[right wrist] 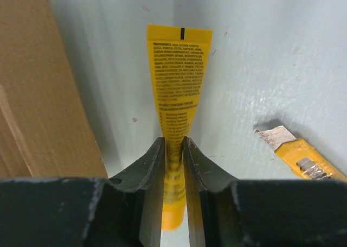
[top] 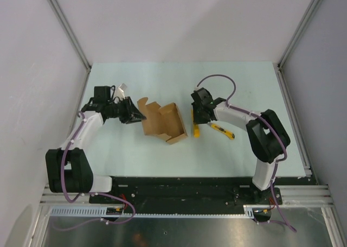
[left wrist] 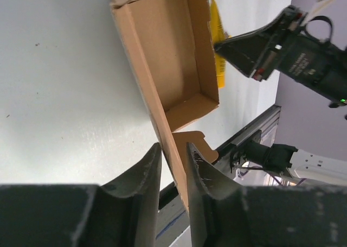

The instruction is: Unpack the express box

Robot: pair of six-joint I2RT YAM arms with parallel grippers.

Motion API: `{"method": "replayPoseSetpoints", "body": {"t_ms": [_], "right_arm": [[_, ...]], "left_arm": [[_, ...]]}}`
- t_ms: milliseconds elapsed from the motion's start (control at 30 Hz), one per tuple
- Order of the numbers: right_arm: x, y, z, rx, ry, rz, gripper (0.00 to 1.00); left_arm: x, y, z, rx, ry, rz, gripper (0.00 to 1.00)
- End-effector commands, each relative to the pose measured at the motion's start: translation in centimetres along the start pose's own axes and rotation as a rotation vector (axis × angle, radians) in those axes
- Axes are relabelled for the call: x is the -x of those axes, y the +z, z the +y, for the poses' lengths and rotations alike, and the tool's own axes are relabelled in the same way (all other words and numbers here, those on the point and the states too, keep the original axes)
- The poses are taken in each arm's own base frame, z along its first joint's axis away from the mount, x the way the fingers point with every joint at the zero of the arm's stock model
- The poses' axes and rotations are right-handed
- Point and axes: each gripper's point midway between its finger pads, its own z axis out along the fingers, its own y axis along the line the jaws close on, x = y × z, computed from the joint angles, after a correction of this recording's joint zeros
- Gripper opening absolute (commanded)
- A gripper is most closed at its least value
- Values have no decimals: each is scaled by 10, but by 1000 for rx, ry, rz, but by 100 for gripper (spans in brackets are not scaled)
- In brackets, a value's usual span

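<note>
The express box [top: 162, 125] lies open in the middle of the table, a brown carton with its flaps spread and its inside bare [left wrist: 173, 57]. My left gripper [top: 139, 115] is at its left end. In the left wrist view the jaws [left wrist: 173, 146] straddle a thin cardboard wall, slightly apart, with a gap on one side. My right gripper [top: 196, 119] is just right of the box, shut on a yellow tube [right wrist: 179, 78] whose flat crimped end points away from it. The tube [top: 196, 131] reaches down to the table beside the box.
A yellow-and-black utility knife [top: 223, 130] lies on the table just right of the tube, its blade tip showing [right wrist: 274, 135]. Grey walls enclose the table; a black rail [top: 179, 184] runs along the near edge.
</note>
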Motion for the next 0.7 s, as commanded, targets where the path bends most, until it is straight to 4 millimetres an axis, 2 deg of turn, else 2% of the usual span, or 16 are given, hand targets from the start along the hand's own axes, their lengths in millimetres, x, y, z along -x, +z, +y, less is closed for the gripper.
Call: {"method": "replayPoseSetpoints", "body": {"t_ms": [0,100,133,200,333,367,467,533,567,600,633,667], "right_arm": [[7,9,4,19,-5,-24,26],[-1,12,5,31,5,12,32],[-1,12,4,29,8,15,39],[-1,9,4,26,11,15,42],[13,-9,5,32,19,-38,56],[21,-20,7,38,21,-69,59],[33,-40,4,28,20,-118,66],[45,-63,0,13,30,-177,70],[45,-71,-5,-2,36,-180,71],[53,-90,-8,-7,47,-223,72],[58,-99,-17,-50,61,-259,75],[58,-107,-23,-77,65,-271,75]], "left_arm": [[12,-8,-21,-65,69,-18,31],[18,-12,-27,-73,104,-37,36],[20,-13,-29,-74,112,-44,38],[26,-17,-34,-74,131,-65,45],[33,-25,-43,-76,165,-99,59],[34,-26,-44,-76,172,-107,68],[38,-36,-50,-63,218,-152,81],[41,-47,-54,-37,270,-208,85],[42,-53,-56,-23,287,-232,90],[41,-56,-54,-9,297,-248,93],[42,-67,-57,23,327,-304,94],[40,-71,-54,40,330,-323,96]]}}
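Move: The yellow tube is still in the right fingers, its middle only about 1 cm below them, just over the table; the express box's tray lies some 9 cm to their left, level with them, the cutter some 10 cm to their right and 3 cm back. The box lid's edge is between the left fingers, its middle about 3 cm to their right and 3 cm below; the tray is 10 cm right, 1 cm back, 8 cm below. Right sinks 1 cm, opens off the tube and rises about 7; left opens, rising 6 cm off the lid. ##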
